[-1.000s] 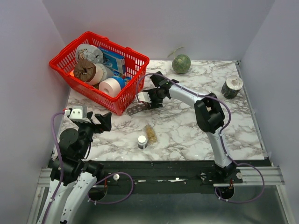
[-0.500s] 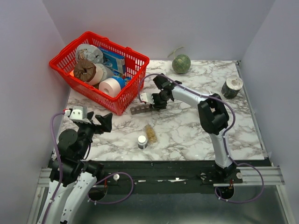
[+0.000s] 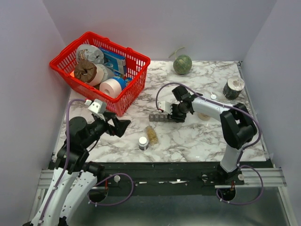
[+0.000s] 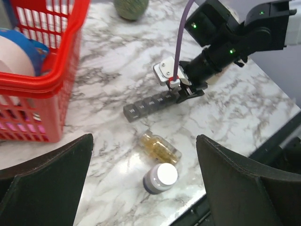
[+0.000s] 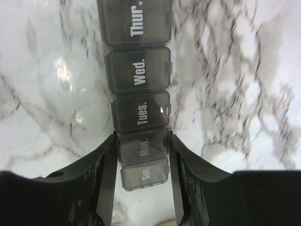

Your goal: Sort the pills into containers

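Note:
The containers (image 3: 159, 117) are a dark-grey strip of day-labelled lidded compartments lying flat mid-table. My right gripper (image 3: 175, 114) is shut on its right end; in the right wrist view its jaws pinch the "Mon." and "Sun." compartments of the strip (image 5: 138, 75), gripper (image 5: 142, 141). The pills (image 3: 151, 134) show tan-yellow inside a clear vial lying on its side just in front of the strip, vial (image 4: 161, 147). My left gripper (image 3: 118, 125) hovers open, left of the vial and apart from it. In its wrist view, the left gripper (image 4: 144, 139) frames the vial and the strip (image 4: 150, 104).
A small dark white-capped bottle (image 3: 143, 142) stands right beside the vial. The red wire basket (image 3: 133, 55) of rolls and boxes fills the back left. A green ball (image 3: 182, 64) sits at the back, a tape roll (image 3: 233, 87) at the right edge.
My right gripper closed on the strip and dragged it from beside the basket rightward and nearer, to mid-table. My left arm swung forward and right toward the vial.

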Available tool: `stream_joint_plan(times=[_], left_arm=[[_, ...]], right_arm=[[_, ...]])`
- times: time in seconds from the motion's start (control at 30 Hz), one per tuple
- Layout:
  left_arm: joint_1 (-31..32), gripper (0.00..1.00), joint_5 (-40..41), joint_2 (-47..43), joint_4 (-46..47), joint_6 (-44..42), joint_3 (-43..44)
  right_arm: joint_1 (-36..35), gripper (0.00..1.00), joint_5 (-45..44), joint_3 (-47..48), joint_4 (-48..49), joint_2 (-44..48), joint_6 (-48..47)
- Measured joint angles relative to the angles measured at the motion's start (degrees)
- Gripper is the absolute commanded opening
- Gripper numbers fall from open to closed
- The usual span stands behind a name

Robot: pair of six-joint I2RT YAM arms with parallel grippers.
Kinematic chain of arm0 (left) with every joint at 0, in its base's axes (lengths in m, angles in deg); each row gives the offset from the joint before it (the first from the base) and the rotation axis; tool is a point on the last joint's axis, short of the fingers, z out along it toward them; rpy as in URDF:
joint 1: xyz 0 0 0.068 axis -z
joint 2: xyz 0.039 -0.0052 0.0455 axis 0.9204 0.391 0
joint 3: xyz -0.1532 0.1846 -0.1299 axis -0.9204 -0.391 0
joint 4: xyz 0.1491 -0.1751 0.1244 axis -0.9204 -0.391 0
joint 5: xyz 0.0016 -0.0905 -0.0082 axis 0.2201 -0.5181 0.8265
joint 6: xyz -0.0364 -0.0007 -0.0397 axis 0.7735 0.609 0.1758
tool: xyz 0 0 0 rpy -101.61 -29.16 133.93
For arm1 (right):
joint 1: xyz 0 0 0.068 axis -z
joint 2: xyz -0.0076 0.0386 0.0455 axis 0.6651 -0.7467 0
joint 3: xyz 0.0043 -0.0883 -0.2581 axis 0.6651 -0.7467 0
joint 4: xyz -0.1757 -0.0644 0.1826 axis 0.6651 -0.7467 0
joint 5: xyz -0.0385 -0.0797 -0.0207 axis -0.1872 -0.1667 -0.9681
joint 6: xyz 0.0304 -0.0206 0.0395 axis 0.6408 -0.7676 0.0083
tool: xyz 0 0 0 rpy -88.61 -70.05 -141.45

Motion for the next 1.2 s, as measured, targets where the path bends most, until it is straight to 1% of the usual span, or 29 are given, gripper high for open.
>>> stream_joint_plan(times=[0.07,0.17,0.2,0.23,0.4,0.47,0.5,0.63,0.7,0.77,0.87,0.93,1.2], left_arm=[[0.00,0.98,-2.97,2.10,0.59,0.48,0.02],[0.00,0.98,-7.13,4.57,2.14,1.66,0.02],[0.00,0.98,-8.04,5.16,2.80,2.05,0.02],[0.00,0.98,-9.16,5.79,3.41,2.62,0.02],[0.39,0.98,-13.33,10.32,8.13,6.21,-1.40],[1.57,0.97,-13.84,12.81,9.35,7.56,-2.08],[2.64,0.97,-13.92,14.36,9.75,8.11,-2.14],[7.45,0.95,-13.00,19.89,10.54,8.66,-1.88],[10.25,0.95,-11.58,23.41,9.18,7.63,-0.20],[12.22,0.95,-9.75,28.04,7.80,5.16,2.95],[14.16,0.95,-6.97,36.28,4.98,-1.51,8.92],[14.73,0.95,-5.95,40.57,4.48,-6.82,11.06],[17.97,0.97,-5.18,50.45,9.42,-31.58,9.16]], right_arm=[[0.83,0.43,-0.28,-2.86,0.66,2.19,0.59],[1.95,0.52,-0.46,-6.05,2.14,4.50,1.16],[2.14,0.58,-0.48,-6.91,2.67,5.09,1.31],[2.32,0.61,-0.48,-7.56,2.97,5.60,1.51],[2.43,0.76,0.02,-8.79,3.21,6.25,3.82],[2.86,0.78,1.25,-8.81,3.04,6.82,4.74],[3.13,0.81,1.99,-8.81,2.99,7.17,5.20],[5.18,0.82,6.19,-8.81,2.10,10.01,6.43],[7.08,0.82,8.41,-8.72,1.03,12.31,6.47],[8.96,0.82,10.62,-8.35,-0.59,14.51,6.43],[11.37,0.81,14.25,-7.08,-3.67,16.24,6.75],[12.31,0.81,16.48,-6.32,-5.16,16.35,7.48],[13.94,0.80,25.68,-3.54,-9.94,16.35,12.63]])
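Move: My right hand is already closed on the pill organizer near its Mon. end. The organizer's middle is about 6 cm to my right hand's left and level with it fore and aft, and the pump bottle stands some 18 cm to its right and 3 cm ahead. From my left hand, open and high up, the amber pill bottle lies roughly 8 cm ahead, 13 cm right and 26 cm below. The white-capped bottle is 5 cm nearer me than that and 5 cm left of it. I drag the organizer the last 3 cm or so right and a little back with my right hand, open the fingers to let go, then lift about 9 cm, easing back while the wrist tilts some 30 degrees. Meanwhile my left hand, fingers still open, swings right and sinks about 14 cm, reaching forward later on, with its fingers tipping down towards the amber pill bottle. ##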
